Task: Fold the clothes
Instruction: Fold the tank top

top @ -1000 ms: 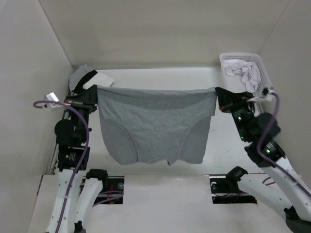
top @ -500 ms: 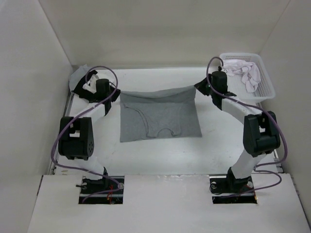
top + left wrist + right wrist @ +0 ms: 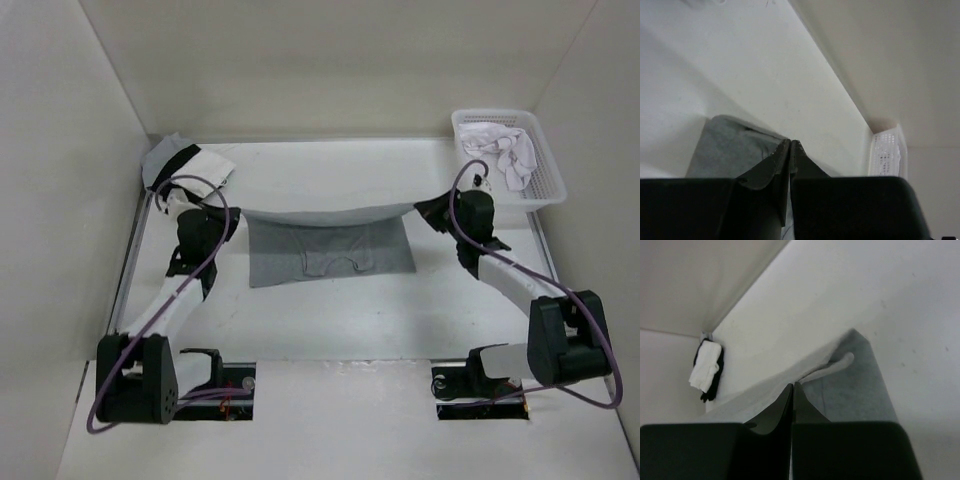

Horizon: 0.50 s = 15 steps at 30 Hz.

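The clothes, a pair of heather-grey boxer briefs point(image 3: 330, 255), lie partly flat on the white table. Its upper edge point(image 3: 330, 212) is lifted and stretched in a shallow arc between my two grippers. My left gripper point(image 3: 232, 213) is shut on the left corner; in the left wrist view its jaws point(image 3: 791, 142) meet, with grey fabric point(image 3: 725, 147) beside them. My right gripper point(image 3: 422, 207) is shut on the right corner; in the right wrist view the pale stretched edge runs into the closed tips point(image 3: 793, 384), above the flat grey part point(image 3: 860, 390).
A white basket point(image 3: 548, 170) holding a white garment point(image 3: 500, 145) stands at the back right, and also shows in the left wrist view as a basket point(image 3: 885, 152). A black, white and grey stack of clothes point(image 3: 185, 162) sits at the back left corner, also seen as a stack point(image 3: 707, 369).
The pair of boxer briefs hung spread high in the air; both grippers lowered it onto the table and then drew the held top edge nearer over the flat part.
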Available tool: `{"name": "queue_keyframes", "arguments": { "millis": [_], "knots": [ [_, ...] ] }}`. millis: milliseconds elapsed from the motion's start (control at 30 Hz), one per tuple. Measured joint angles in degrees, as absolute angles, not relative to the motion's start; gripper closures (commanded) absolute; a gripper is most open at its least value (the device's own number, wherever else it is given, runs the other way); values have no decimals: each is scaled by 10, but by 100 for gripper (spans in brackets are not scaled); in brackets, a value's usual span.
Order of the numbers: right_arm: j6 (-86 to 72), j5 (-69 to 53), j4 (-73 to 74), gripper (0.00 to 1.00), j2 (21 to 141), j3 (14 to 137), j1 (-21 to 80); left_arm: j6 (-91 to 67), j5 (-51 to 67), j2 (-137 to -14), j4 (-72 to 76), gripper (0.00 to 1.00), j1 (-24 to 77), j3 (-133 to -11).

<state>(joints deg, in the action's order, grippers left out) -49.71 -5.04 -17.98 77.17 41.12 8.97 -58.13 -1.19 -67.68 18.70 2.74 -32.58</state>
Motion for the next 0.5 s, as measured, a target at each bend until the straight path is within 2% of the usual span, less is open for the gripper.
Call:
{"name": "queue_keyframes", "arguments": {
  "millis": [333, 433, 500],
  "knots": [
    [-517, -63, -180, 100, 658, 240, 83, -580, -8, -468, 127, 100, 41, -156],
    [-519, -63, -180, 99, 629, 204, 83, -579, -9, -418, 104, 98, 59, -120],
    [-522, -63, -178, 95, 622, 185, 83, -579, -10, -397, 86, 93, 66, -95]
  ]
}}
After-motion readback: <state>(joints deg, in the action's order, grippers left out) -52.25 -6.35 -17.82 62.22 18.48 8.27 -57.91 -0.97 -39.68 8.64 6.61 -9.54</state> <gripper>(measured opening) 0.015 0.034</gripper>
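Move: Both shut grippers still hold the raised edge of the tank top stretched between them. The near left corner of its lying part is about 14 cm back, 2 cm to the right and 12 cm below the left hand; the white cloth lies some 13 cm ahead and 10 cm left of that hand. From the right hand the near right corner is about 11 cm straight back and 12 cm down, the laundry basket roughly 16 cm ahead and 23 cm right. Both hands together draw the pinched edge of the tank top back towards the robot, over the part with the straps that lies on the table, the left by about 11 cm and the right a little less. They sink some 8 cm on the way, easing off in speed after the first half and tipping the fingers slightly more downward, with the grippers staying practically shut on the cloth at its two ends. ##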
